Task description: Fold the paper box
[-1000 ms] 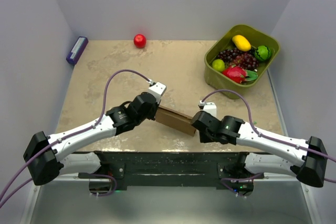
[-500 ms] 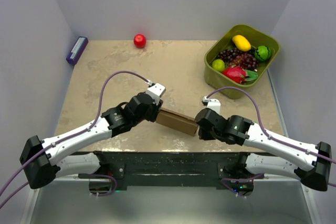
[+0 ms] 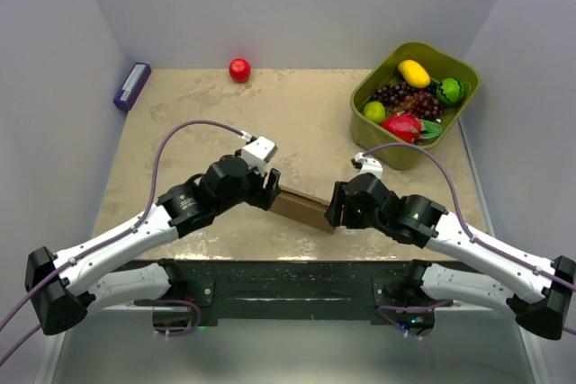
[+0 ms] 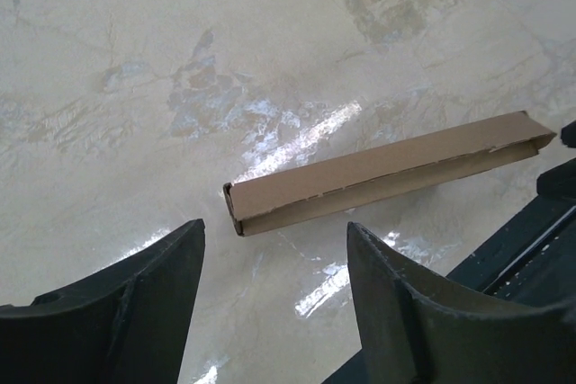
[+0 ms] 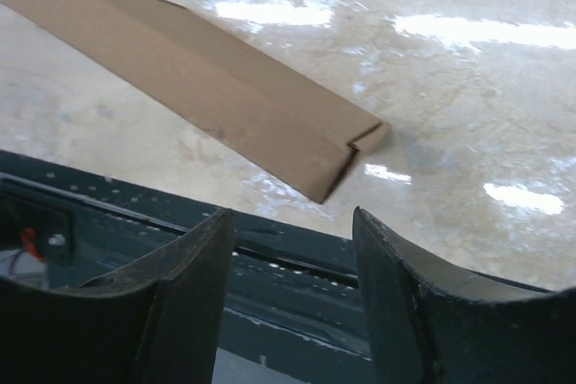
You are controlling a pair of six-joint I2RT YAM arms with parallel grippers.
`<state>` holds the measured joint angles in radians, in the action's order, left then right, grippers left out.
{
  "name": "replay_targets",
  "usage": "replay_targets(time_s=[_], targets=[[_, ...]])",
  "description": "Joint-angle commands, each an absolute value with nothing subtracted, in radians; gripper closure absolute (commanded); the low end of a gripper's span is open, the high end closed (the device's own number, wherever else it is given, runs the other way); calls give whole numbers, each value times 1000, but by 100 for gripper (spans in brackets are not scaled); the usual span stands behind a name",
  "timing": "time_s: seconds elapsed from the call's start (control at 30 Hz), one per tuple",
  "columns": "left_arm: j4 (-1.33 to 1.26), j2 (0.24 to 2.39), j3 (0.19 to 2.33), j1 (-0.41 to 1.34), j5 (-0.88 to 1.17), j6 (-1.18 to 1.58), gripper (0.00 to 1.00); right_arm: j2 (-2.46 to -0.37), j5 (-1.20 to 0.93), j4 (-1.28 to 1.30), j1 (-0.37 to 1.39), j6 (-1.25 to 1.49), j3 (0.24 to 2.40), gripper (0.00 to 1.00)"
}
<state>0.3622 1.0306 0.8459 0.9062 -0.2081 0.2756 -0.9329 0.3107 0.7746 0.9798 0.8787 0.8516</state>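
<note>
The paper box (image 3: 301, 209) is a long, narrow folded strip of brown cardboard lying flat on the table between the two arms. In the left wrist view the paper box (image 4: 378, 171) lies free on the stone top, just beyond my left gripper (image 4: 274, 245), which is open with nothing between its fingers. My right gripper (image 5: 292, 222) is open too, with the strip's near end (image 5: 270, 128) just ahead of its fingertips and apart from them. From above, the left gripper (image 3: 268, 189) sits at the strip's left end and the right gripper (image 3: 335, 207) at its right end.
A green bin (image 3: 369, 132) holding toy fruit stands at the back right. A red ball (image 3: 239, 70) lies at the back centre and a purple block (image 3: 131, 85) at the back left wall. The dark front rail (image 3: 288, 276) runs just below the strip.
Both grippers have opened and let go of the cardboard strip, which now lies on the table. Both arms have drawn back slightly from its ends.
</note>
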Motion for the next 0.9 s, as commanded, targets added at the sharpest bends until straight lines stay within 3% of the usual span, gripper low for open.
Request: replay_targets(time_s=[0.0, 0.23, 0.87], targets=[[318, 1006, 899, 835, -91, 340, 31, -913, 233, 640, 934, 870, 850, 36], [213, 1023, 864, 680, 47, 383, 31, -882, 190, 572, 868, 877, 825, 21], [91, 1103, 776, 612, 106, 416, 35, -822, 175, 561, 796, 914, 724, 16]])
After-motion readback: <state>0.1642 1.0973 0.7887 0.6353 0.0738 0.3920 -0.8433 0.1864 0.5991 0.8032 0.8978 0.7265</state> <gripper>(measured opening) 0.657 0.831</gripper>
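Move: The paper box, about 18 cm long and standing on a narrow side, runs crosswise between my hands. Its middle is about 9 cm to the right of my left hand, level with it fore and aft and some 9 cm lower. From my right hand it is roughly 4 cm ahead, 9 cm left and 6 cm below. The green fruit basket stands about 27 cm ahead of my right hand and 21 cm to its right. With its fingers staying open, I carry my left hand about 5 cm forward, arching it up and then down again over the box's left end, its left side rolling down some 15 degrees. My right hand rises with a shorter reach forward, spreads its fingers wider and rolls its left side up, then sinks back to its starting height at the box's right end. ##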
